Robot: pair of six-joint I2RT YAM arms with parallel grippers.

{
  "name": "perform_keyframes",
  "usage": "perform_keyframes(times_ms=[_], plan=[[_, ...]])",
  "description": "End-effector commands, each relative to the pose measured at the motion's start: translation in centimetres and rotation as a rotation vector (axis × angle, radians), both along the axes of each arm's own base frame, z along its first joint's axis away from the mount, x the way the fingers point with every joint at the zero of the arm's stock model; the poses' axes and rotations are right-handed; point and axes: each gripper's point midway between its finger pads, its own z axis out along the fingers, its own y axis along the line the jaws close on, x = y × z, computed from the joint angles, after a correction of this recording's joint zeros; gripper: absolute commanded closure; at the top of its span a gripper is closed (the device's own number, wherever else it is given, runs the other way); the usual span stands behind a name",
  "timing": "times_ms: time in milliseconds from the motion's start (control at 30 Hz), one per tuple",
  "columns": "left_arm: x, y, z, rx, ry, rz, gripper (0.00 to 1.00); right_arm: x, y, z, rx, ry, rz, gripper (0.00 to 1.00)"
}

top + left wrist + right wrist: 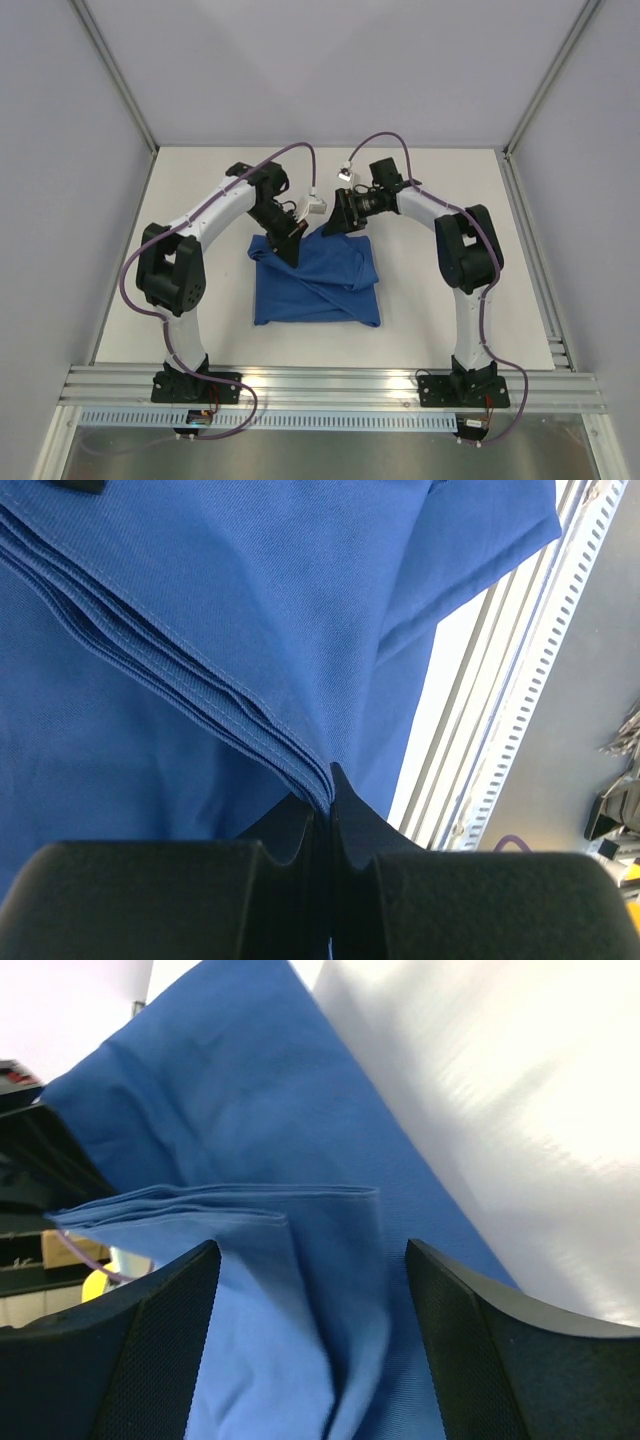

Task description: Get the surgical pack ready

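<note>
The surgical pack shows as a royal-blue cloth drape [318,285], folded into a rough rectangle in the middle of the table. My left gripper [291,250] is at the drape's far left part, shut on a stack of hemmed cloth edges. In the left wrist view those layers [250,710] run straight into the closed fingertips of the left gripper [330,780]. My right gripper [336,222] hovers at the drape's far edge, open. In the right wrist view a folded flap of the drape [300,1260] lies between the wide-spread fingers of the right gripper [312,1252], and neither finger touches it.
The white table [440,200] surrounds the drape. An aluminium rail [330,385] runs along the near edge by both arm bases. Grey enclosure walls [60,150] stand left, right and behind. Both wrists are close together over the drape's far edge.
</note>
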Motion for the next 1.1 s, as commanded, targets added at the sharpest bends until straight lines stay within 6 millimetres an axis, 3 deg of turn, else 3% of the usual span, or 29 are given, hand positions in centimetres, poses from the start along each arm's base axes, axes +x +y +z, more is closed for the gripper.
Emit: perform_keyframes(times_ms=[0, 233, 300, 333, 600, 667, 733, 767, 800, 833, 933, 1067], plan=[[-0.4, -0.3, 1.6, -0.057, -0.042, -0.020, 0.92, -1.3, 0.6, 3.1, 0.112, -0.044, 0.083, 0.23], [0.0, -0.1, 1.1, -0.035, -0.054, -0.006, 0.92, -3.1, 0.6, 5.5, 0.136, -0.068, 0.108, 0.37], [-0.1, -0.1, 0.9, -0.033, -0.049, -0.003, 0.92, -3.7, 0.4, 5.6, 0.130, -0.063, 0.104, 0.49], [0.0, -0.1, 0.9, -0.033, -0.050, -0.004, 0.92, -3.9, 0.3, 5.7, 0.130, -0.063, 0.104, 0.49], [-0.1, -0.1, 0.9, -0.028, -0.045, 0.004, 0.92, -5.8, 0.1, 5.7, 0.097, -0.045, 0.095, 0.92], [-0.3, 0.0, 1.0, -0.028, -0.045, 0.003, 0.87, -6.9, 0.0, 5.9, 0.078, -0.059, 0.093, 0.99], [-0.4, 0.2, 1.1, -0.025, -0.045, 0.004, 0.77, -8.0, -0.3, 5.3, 0.056, -0.051, 0.088, 0.99], [-0.5, 0.2, 1.3, -0.025, -0.046, 0.008, 0.73, -8.5, -0.6, 6.0, 0.056, -0.068, 0.084, 0.99], [-0.6, 0.3, 1.3, -0.021, -0.044, 0.009, 0.62, -8.9, -0.8, 6.1, 0.049, -0.073, 0.081, 1.00], [-0.7, 0.4, 1.3, -0.012, -0.047, 0.011, 0.57, -9.6, -1.2, 5.4, 0.028, -0.064, 0.073, 1.00], [-1.2, 1.0, 1.9, 0.001, -0.047, 0.015, 0.42, -11.7, -1.2, 6.1, 0.015, -0.093, 0.087, 0.99], [-2.5, 1.8, 4.0, -0.011, -0.084, 0.021, 0.32, -15.5, -1.2, 5.5, -0.032, -0.112, 0.106, 1.00]])
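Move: The free stretch of the blue cloth's gathered edge is what my open right hand closes on: about 4 cm back, 2 cm to its left and 2 cm up. Where my left hand already pinches that edge is some 11 cm back, 9 cm left and 4 cm above the right hand. The cloth's near edge lies 22 cm back, 2 cm left, 8 cm below. From my left hand the free stretch is about 7 cm ahead, 7 cm right, slightly lower (2 cm). I draw my right hand back and up along the raised cloth edge towards my left, shutting its fingers so they pinch the layers after about 5 cm. Only then do I open my left hand to let go, easing it a little back, left and up, while the right keeps its grip and pulls on towards my bases, some 13 cm back and 5 cm up in all. ##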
